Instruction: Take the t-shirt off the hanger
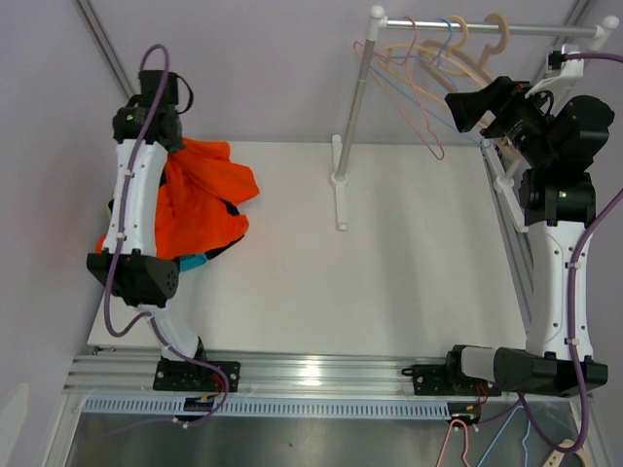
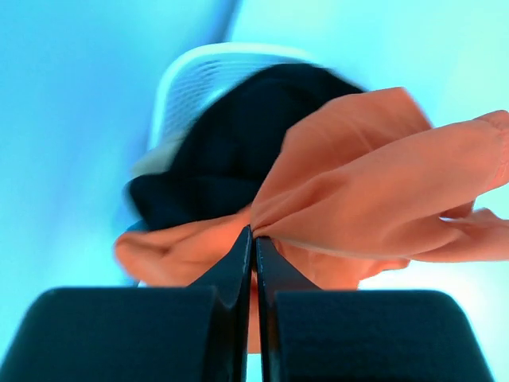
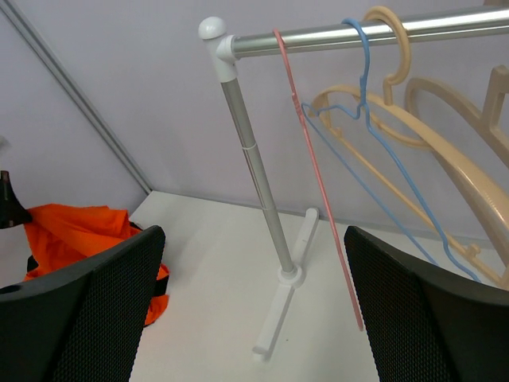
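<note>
The orange t-shirt (image 1: 206,199) lies bunched at the table's left, with black cloth under it and a teal piece (image 1: 192,261) poking out at its near edge. I cannot tell whether that piece is a hanger. My left gripper (image 1: 171,148) is over the shirt's far side. In the left wrist view it (image 2: 254,239) is shut on a fold of the orange cloth (image 2: 382,183), in front of the black cloth. My right gripper (image 1: 458,109) is open and empty, raised next to the rack's hangers. Its wrist view (image 3: 252,232) shows the shirt (image 3: 71,231) far left.
A white clothes rack stands at the back, with post (image 1: 352,97), foot (image 1: 339,199) and rail (image 1: 487,27). Pink (image 3: 318,183), blue (image 3: 374,135) and beige (image 3: 429,135) hangers hang bare on it. Spare hangers (image 1: 467,443) lie below the table's near right edge.
</note>
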{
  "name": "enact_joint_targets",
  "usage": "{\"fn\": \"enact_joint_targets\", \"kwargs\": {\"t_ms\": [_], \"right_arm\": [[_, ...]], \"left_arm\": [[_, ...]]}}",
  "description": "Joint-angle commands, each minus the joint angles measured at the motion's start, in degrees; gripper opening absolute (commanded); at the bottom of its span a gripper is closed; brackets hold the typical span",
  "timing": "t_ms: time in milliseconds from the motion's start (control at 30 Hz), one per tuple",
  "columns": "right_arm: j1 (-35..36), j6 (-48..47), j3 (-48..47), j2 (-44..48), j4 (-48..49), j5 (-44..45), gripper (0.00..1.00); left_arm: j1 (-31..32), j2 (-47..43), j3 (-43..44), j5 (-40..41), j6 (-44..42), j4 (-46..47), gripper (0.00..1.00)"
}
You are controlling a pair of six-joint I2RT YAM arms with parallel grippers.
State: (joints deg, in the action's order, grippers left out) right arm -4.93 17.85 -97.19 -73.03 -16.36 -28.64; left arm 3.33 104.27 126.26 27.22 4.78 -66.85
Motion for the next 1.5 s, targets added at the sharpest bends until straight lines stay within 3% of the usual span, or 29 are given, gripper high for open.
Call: {"fn": "enact_joint_targets", "kwargs": {"t_ms": [0, 133, 333, 500, 567, 633, 667, 733, 867, 1033, 1133, 1333, 1467], "right_arm": [[0.53, 0.70, -1.51, 0.70, 2.47, -1.41, 1.00], [1.15, 0.88, -2.30, 0.18, 3.09, -1.85, 0.99], [2.47, 0.70, -4.24, -1.50, 2.39, -2.12, 0.99], [2.91, 0.08, -4.06, -2.02, 1.95, -2.29, 1.00], [3.08, 0.17, -3.80, -2.20, 2.03, -2.38, 0.99], [3.35, 0.08, -3.80, -2.37, 2.03, -2.56, 1.00], [3.43, 0.08, -3.63, -2.38, 1.95, -2.56, 0.99], [3.52, -0.09, -3.54, -2.29, 1.86, -2.47, 1.00], [3.61, 0.08, -2.84, -1.85, 2.12, -2.03, 0.99], [3.96, 0.35, -1.95, -1.32, 2.74, -2.03, 0.99], [4.14, 0.09, -1.78, -0.88, 1.86, -1.50, 0.99], [4.23, -1.15, 4.27, 3.93, 0.37, 1.65, 0.99], [4.40, 2.62, 17.51, 10.17, 0.89, 8.42, 1.00]], "left_arm": [[-6.04, -4.06, -2.14, 2.66, 4.09, -2.15, 0.01], [-13.33, -10.82, -7.16, 6.51, 6.47, 0.05, 0.01], [-23.18, -17.08, -13.40, 2.92, 9.28, 2.69, 0.01], [-26.80, -19.01, -14.63, 6.43, 11.58, 3.04, 0.03], [-26.98, -19.63, -16.65, 9.50, 11.92, 3.74, 0.19], [-26.98, -21.56, -19.81, 9.86, 11.75, 5.14, 0.70], [-26.98, -22.35, -21.13, 10.22, 11.49, 5.85, 0.84], [-27.06, -23.49, -21.49, 9.08, 11.22, 7.26, 0.99], [-24.61, -23.50, -20.26, -1.72, 7.36, 7.96, 0.99], [-11.72, -21.30, -19.38, 0.81, 5.24, 7.35, 1.00], [-7.82, -21.73, -20.42, -1.46, 8.05, 6.82, 0.99], [-7.55, -43.50, -33.69, -12.96, 9.20, 18.32, 0.99], [-7.38, -58.28, -47.98, -26.67, 8.04, 26.92, 0.99]]}}
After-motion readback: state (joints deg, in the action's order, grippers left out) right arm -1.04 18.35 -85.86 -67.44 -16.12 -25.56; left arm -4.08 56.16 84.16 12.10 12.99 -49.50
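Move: The left hand holds the orange t-shirt high up. The white basket is about 12 cm to its left, some 4 cm back and roughly 28 cm below. The black t-shirt bulges from the basket about 6 cm left and 4 cm back of the hand, 24 cm down. A teal corner pokes out about 15 cm back, level sideways, 30 cm below. From the empty right hand, the basket lies roughly 70 cm left, 2 cm ahead and 48 cm lower. Still pinching the orange t-shirt, the left hand swings it back and left over the basket, about 22 cm in all and turning nearly 40 degrees counter-clockwise, then opens wide and lets go. Empty, it sweeps right and somewhat forward while turning back, then draws back towards its base, rising and tipping up. The open right hand eases left, then sinks about 5 cm beside the hangers. ##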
